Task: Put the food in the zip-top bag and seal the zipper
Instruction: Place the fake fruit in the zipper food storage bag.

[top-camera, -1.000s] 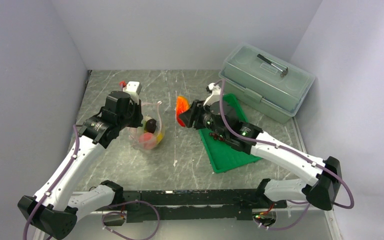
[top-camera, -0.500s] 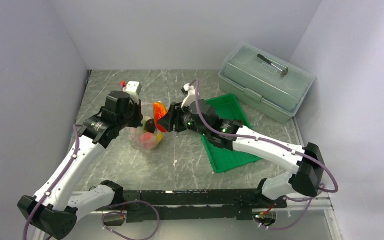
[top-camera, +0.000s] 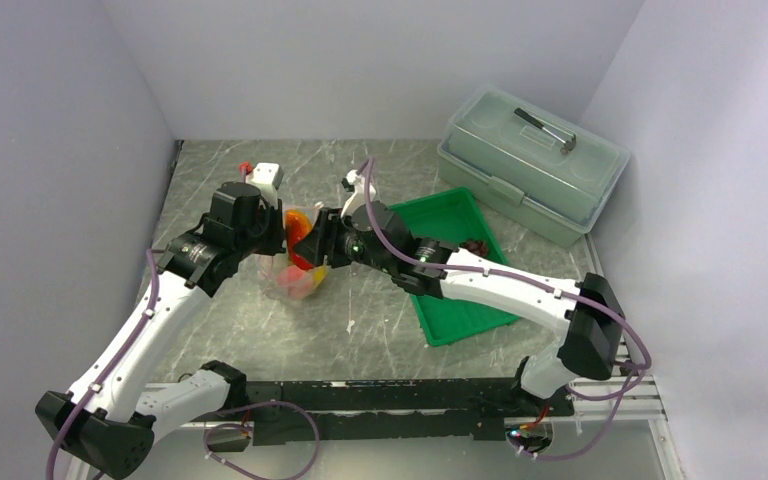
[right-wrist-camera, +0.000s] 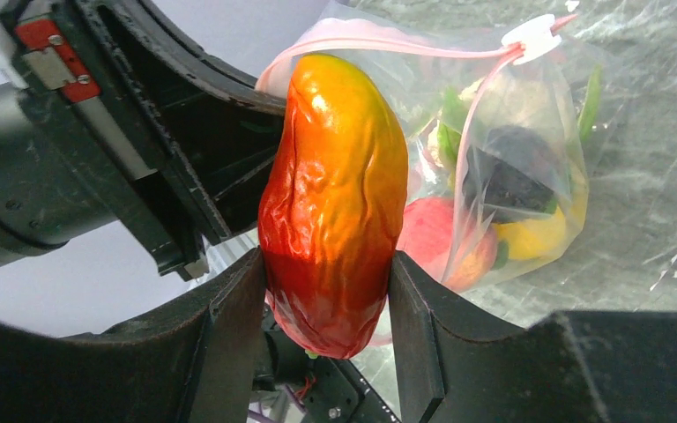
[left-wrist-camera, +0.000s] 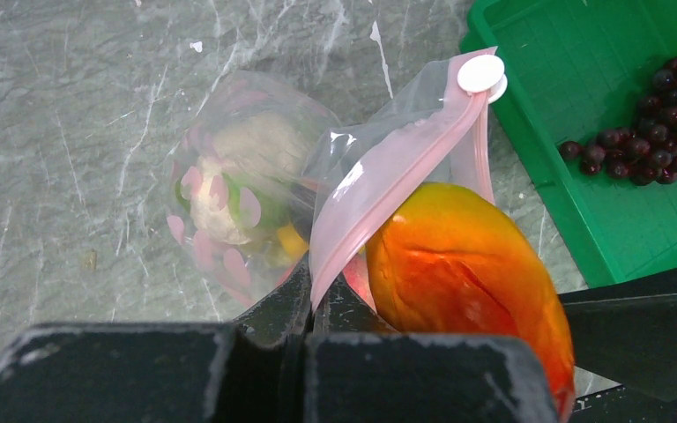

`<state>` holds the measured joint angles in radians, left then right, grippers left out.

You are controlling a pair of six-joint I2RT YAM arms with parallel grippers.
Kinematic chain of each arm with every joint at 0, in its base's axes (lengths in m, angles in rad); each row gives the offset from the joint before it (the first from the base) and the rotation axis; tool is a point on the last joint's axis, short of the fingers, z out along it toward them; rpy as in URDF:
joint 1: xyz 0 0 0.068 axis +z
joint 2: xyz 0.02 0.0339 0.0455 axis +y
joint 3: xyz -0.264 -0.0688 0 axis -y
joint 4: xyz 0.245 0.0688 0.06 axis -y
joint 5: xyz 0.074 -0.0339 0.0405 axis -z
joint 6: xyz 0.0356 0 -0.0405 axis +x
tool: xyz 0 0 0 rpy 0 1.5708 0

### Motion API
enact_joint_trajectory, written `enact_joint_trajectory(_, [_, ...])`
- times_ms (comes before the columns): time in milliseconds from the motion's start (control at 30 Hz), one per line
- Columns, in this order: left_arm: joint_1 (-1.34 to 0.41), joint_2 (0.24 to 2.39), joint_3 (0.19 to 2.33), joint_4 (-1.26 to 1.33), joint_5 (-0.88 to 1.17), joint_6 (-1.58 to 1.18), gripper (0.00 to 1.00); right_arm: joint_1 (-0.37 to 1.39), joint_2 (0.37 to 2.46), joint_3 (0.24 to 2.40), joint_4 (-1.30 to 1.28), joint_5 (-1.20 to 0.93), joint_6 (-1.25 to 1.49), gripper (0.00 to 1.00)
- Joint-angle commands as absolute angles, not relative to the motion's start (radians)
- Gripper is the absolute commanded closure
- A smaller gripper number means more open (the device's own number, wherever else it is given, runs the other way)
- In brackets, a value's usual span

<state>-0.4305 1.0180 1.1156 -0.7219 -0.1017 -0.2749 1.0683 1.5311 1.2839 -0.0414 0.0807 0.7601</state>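
My right gripper (right-wrist-camera: 326, 304) is shut on the red-orange fruit (right-wrist-camera: 333, 203) and holds it at the open mouth of the clear zip-top bag (right-wrist-camera: 511, 167). My left gripper (left-wrist-camera: 316, 295) is shut on the bag's pink zipper strip (left-wrist-camera: 388, 172) and holds the mouth up. The fruit shows beside the strip in the left wrist view (left-wrist-camera: 467, 273). Inside the bag lie the pink peach (right-wrist-camera: 436, 238), the dark purple ball (right-wrist-camera: 507, 172), the yellow-orange fruit (right-wrist-camera: 533, 233) and the white-and-green vegetable (left-wrist-camera: 229, 185). The dark grape bunch (left-wrist-camera: 652, 132) lies in the green tray (left-wrist-camera: 582, 106). In the top view both grippers meet at the bag (top-camera: 295, 280).
The green tray (top-camera: 470, 310) lies right of the bag. A pale green lidded box (top-camera: 532, 160) stands at the back right. Grey walls close in left, back and right. A white slider (left-wrist-camera: 481, 72) sits at the zipper's end.
My right gripper has carried the red-orange fruit left from above the tray to the bag's mouth. My left gripper has kept hold of the zipper strip.
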Motion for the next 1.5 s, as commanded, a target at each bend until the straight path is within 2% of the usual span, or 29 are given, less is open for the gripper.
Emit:
enact_joint_trajectory(0, [-0.431,0.999,1.122,-0.703,-0.094,-0.264,1.0,1.08,1.536,1.304,0.017,0.142,0.851,0.83])
enact_joint_trajectory(300, [-0.431,0.994,1.121,-0.702,-0.091,-0.264,1.0,1.094,1.573,1.289,0.026,0.229,0.932,0.82])
enact_joint_trajectory(500, [-0.431,0.994,1.122,-0.703,-0.092,-0.265,1.0,1.1,1.624,1.313,0.005,0.24,0.951,0.77])
enact_joint_trajectory(567, [-0.431,0.993,1.122,-0.703,-0.094,-0.265,1.0,1.101,1.634,1.312,0.006,0.241,0.958,0.71])
enact_joint_trajectory(700, [-0.431,0.994,1.123,-0.703,-0.091,-0.264,1.0,1.101,1.656,1.328,0.005,0.238,0.956,0.47])
enact_joint_trajectory(767, [-0.431,0.996,1.122,-0.704,-0.092,-0.265,1.0,1.104,1.664,1.338,0.004,0.236,0.951,0.39])
enact_joint_trajectory(933, [-0.431,0.993,1.121,-0.703,-0.092,-0.265,1.0,1.106,1.652,1.341,0.005,0.242,0.937,0.29])
enact_joint_trajectory(1067, [-0.431,0.992,1.122,-0.703,-0.093,-0.265,1.0,1.107,1.619,1.33,-0.019,0.255,0.924,0.26])
enact_joint_trajectory(1467, [-0.431,0.992,1.121,-0.706,-0.11,-0.271,1.0,1.12,1.517,1.284,-0.053,0.317,0.889,0.26])
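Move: The right hand still grips the red-orange mango at the bag's open mouth, whose middle lies about 4 cm ahead, 3 cm left and 4 cm below it. The white zipper slider is some 9 cm ahead, 1 cm right and 4 cm lower; the food already in the bag sits roughly 5 cm ahead, 5 cm left and 17 cm down. From the left hand, pinching the lip, the mouth's middle is about 1 cm ahead, 4 cm right and 2 cm lower. With the left hand staying put and still pinching the bag's lip, the right hand lowers the mango about 5 cm into the mouth, edging slightly forward and left as the fingers tip further down and the wrist turns a little clockwise. At the bottom its fingers open and let go of the mango, and it then rises empty by some 3 cm, drawing slightly right, with the fingers kept open just over the mouth. ##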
